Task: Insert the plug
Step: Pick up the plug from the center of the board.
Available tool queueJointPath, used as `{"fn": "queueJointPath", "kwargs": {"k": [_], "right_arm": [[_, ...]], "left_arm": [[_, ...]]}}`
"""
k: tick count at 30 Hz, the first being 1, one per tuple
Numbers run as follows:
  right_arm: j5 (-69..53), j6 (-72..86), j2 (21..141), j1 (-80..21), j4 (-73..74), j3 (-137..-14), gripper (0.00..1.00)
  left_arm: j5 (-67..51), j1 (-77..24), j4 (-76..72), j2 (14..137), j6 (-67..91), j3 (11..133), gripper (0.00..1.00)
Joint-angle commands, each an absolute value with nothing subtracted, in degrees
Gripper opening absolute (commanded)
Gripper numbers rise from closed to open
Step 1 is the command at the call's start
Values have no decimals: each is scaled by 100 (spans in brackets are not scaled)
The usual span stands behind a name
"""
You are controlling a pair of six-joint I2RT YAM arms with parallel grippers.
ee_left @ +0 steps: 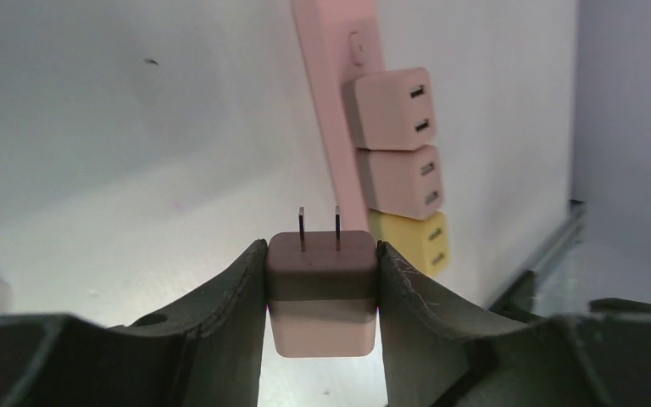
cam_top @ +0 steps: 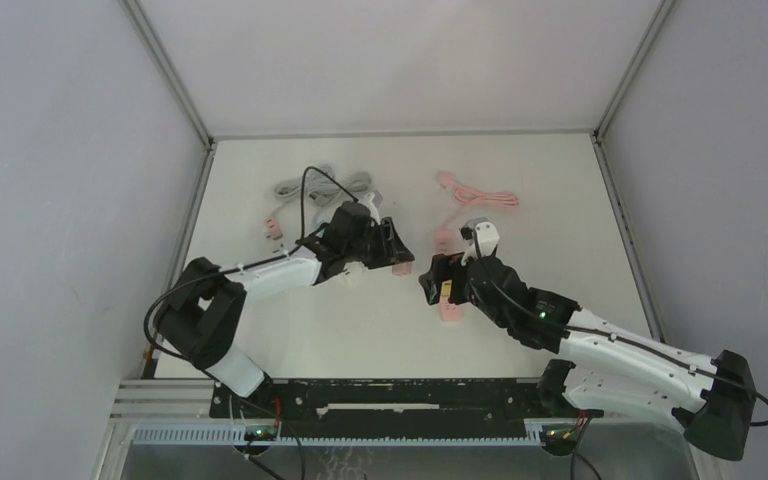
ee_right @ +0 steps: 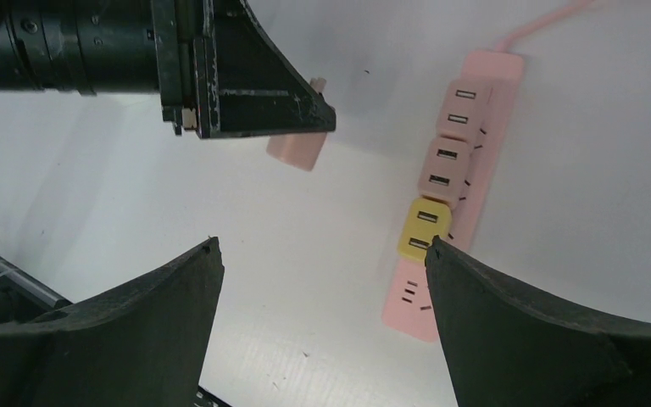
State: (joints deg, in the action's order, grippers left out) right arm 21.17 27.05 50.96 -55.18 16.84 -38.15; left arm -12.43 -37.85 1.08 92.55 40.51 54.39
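Observation:
My left gripper (ee_left: 322,250) is shut on a pink two-prong plug (ee_left: 322,292), which hangs clear of the table with its prongs pointing away from the camera. Ahead of it lies the pink power strip (ee_left: 336,93), carrying two pink adapters (ee_left: 390,108) and a yellow one (ee_left: 415,240). From above, the plug (cam_top: 401,268) is just left of my right gripper (cam_top: 438,282), which hovers over the strip (cam_top: 449,312). In the right wrist view that gripper (ee_right: 322,246) is open and holds nothing. A free socket (ee_right: 407,292) shows at the strip's near end, beside the right finger.
A grey coiled cable (cam_top: 325,185) and a small pink plug (cam_top: 273,228) lie at the back left. The strip's pink cord (cam_top: 475,195) coils at the back right. White walls enclose the table on three sides.

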Motion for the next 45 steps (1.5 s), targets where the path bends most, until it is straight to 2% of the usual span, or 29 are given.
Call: {"fn": "queueJointPath", "kwargs": {"k": [1, 12, 15, 22, 32, 39, 45], "right_arm": [[2754, 2784, 5193, -5826, 917, -3840, 94], [3177, 2531, 5453, -6207, 238, -3834, 92], [3093, 2337, 5592, -6262, -66, -3845, 91], [2835, 1836, 5937, -6375, -882, -3844, 88], [2910, 1333, 6464, -6452, -1779, -3815, 78], [3186, 1106, 6631, -6454, -2235, -3708, 63], [3152, 1060, 6827, -6470, -2309, -3707, 58]], "left_arm": [[-1626, -3770, -1585, 8566, 5807, 4580, 18], [-1019, -3809, -2751, 7274, 7735, 3237, 14], [-835, -3870, -2903, 7054, 8154, 3020, 10], [-476, -4022, -3097, 6730, 8931, 2726, 9], [-493, -4238, -3671, 6865, 9919, 2605, 5], [-360, -4298, -3700, 6821, 10185, 2492, 3], [-301, -4307, -3700, 6817, 10224, 2522, 3]]}}
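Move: The right hand, empty and open, has the pink plug in the left gripper about 10 cm ahead, 9 cm to its left and 8 cm below. The yellow plug in the pink strip stands some 7 cm ahead of the right hand, level sideways and 13 cm below; the pink plug next to it is 4 cm farther out. From the left hand, the right gripper to which it brings its plug is roughly 10 cm back, 9 cm to the right and 8 cm up. Upward by about 10 cm and some 5 cm back, the left hand carries the pink plug it still grips, rolling its left side down and bringing its fingers nearly level, a turn of some 60 degrees. The right hand comes leftward about 8 cm, a little forward and up, tips rising, to meet the plug's socket end; its fingers part-close around it, contact not clear. ##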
